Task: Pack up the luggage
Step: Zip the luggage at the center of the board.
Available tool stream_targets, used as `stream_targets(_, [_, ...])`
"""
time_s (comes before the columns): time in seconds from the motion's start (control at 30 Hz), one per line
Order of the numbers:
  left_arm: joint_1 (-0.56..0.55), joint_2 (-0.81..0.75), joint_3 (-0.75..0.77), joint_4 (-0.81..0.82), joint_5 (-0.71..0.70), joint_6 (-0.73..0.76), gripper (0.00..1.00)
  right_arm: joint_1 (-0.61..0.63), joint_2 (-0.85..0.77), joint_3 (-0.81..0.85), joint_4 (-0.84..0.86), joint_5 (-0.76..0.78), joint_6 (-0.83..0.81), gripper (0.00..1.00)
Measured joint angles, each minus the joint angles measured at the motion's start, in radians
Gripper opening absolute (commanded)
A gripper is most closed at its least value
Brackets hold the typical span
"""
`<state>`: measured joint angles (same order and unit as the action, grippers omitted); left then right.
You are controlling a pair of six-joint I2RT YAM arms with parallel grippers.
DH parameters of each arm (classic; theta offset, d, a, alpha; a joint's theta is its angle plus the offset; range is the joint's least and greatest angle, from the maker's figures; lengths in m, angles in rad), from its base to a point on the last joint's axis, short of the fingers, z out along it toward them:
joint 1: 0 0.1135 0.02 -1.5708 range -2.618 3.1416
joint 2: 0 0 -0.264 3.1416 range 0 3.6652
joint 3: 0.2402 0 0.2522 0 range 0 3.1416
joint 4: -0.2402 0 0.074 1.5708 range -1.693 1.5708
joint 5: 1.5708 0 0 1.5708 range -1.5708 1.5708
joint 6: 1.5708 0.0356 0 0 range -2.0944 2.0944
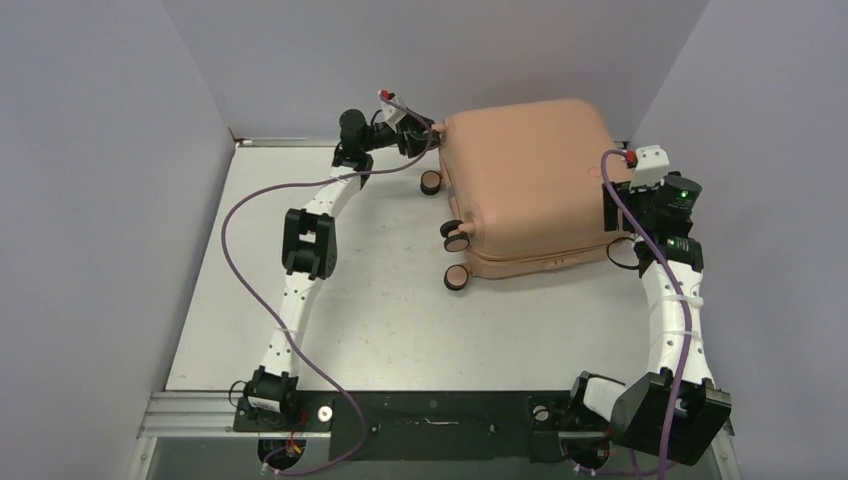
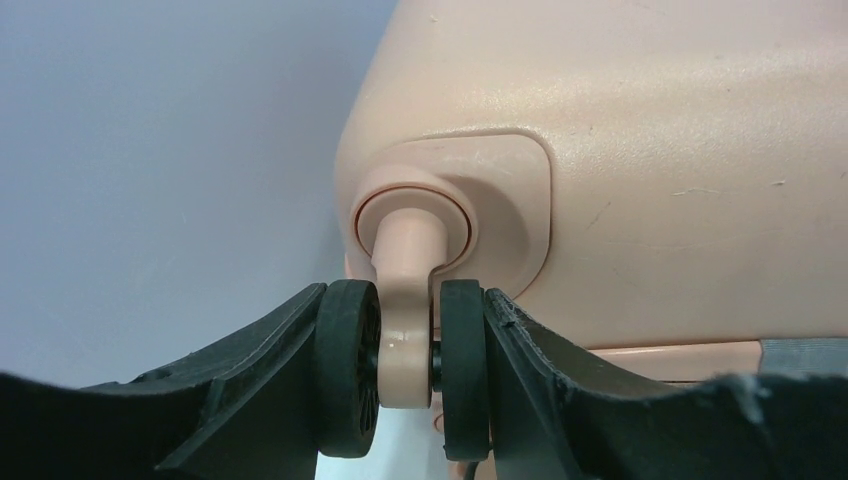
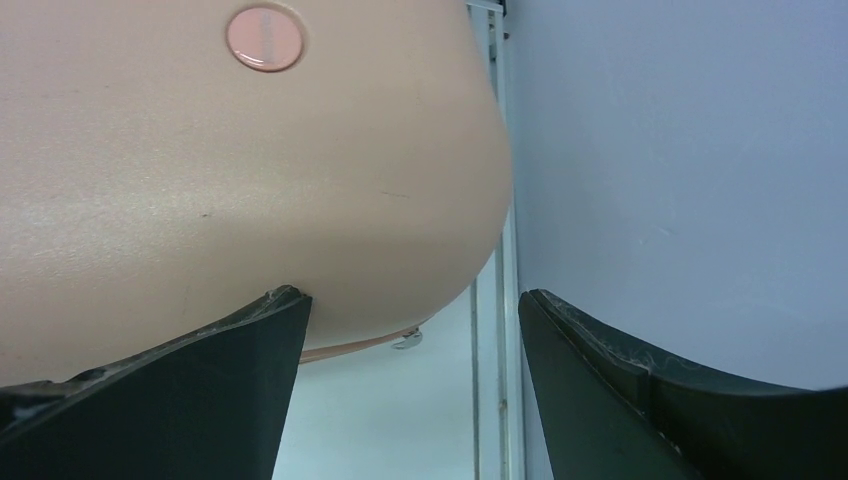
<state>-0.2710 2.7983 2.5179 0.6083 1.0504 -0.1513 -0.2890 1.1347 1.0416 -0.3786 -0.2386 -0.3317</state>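
Observation:
The peach-pink luggage [image 1: 530, 180] lies closed on its broad side at the back right of the table, wheels pointing left. My left gripper [image 1: 428, 136] is at its far left corner. In the left wrist view my left gripper [image 2: 405, 368] is shut on the twin caster wheel [image 2: 348, 365], a finger pressed against each black tyre, with the shell [image 2: 650, 200] behind. My right gripper [image 1: 612, 208] stands open at the luggage's right end. In the right wrist view my right gripper [image 3: 412, 330] has its left finger against the shell [image 3: 250, 180] under the round logo [image 3: 265, 38], the right finger free.
Grey-violet walls close in the table [image 1: 380, 320] at left, back and right. The right wall [image 3: 680, 180] is right next to my right finger. Further wheels [image 1: 456, 237] stick out on the luggage's left side. A zipper pull [image 3: 407, 340] hangs under the shell.

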Motion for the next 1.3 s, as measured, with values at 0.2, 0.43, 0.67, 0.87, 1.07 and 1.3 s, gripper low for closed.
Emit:
stream_targets(0.2, [0.015,-0.029,-0.071,0.053,-0.006,-0.143,0.0,-0.006,0.002,0.0,0.04,0.075,-0.012,0.81])
stream_targets(0.43, [0.061,-0.183,-0.361,0.183,0.031,-0.324,0.0,-0.046,0.048,0.008,0.101,0.164,0.026,0.81])
stream_targets(0.67, [0.117,-0.307,-0.583,0.268,0.047,-0.37,0.0,-0.051,0.188,0.079,0.162,0.269,0.092,0.81])
stream_targets(0.87, [0.178,-0.333,-0.631,0.294,0.087,-0.38,0.0,-0.051,0.268,0.089,0.183,0.143,0.035,0.81])
stream_targets(1.07, [0.242,-0.334,-0.631,0.3,0.127,-0.389,0.0,-0.052,0.261,0.039,0.175,-0.105,-0.111,0.8])
stream_targets(1.3, [0.291,-0.359,-0.697,0.378,0.137,-0.435,0.0,-0.051,0.263,-0.087,0.105,-0.385,-0.282,0.79])
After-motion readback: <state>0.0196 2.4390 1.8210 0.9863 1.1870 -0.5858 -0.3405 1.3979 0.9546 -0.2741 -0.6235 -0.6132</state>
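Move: The left hand already holds the suitcase's upper far wheel; the board's centre, towards which the case is taken, lies about 20 cm back, 2 cm left and 20 below. The suitcase's middle is some 23 cm right, 10 back and 8 lower; the lower far wheel sits 16 cm straight beneath this hand. From the open right hand, the zip pull lies roughly 8 cm ahead, neither left nor right, and 14 below, with the round logo 11 ahead, 6 left, 3 lower. Keeping its pinch on the upper far wheel, the left hand drags the suitcase about 17 cm left, drawing back some 3 cm early on while the wrist rolls about 20 degrees around the line of the fingers. The right hand, fingers staying wide open, first swings about 8 cm right and then some 5 cm forward around the case's right end, then sweeps back left about 11 cm and down nearly 10 towards the zip pull at the near right corner, turning counter-clockwise by some 40 degrees on that return. ##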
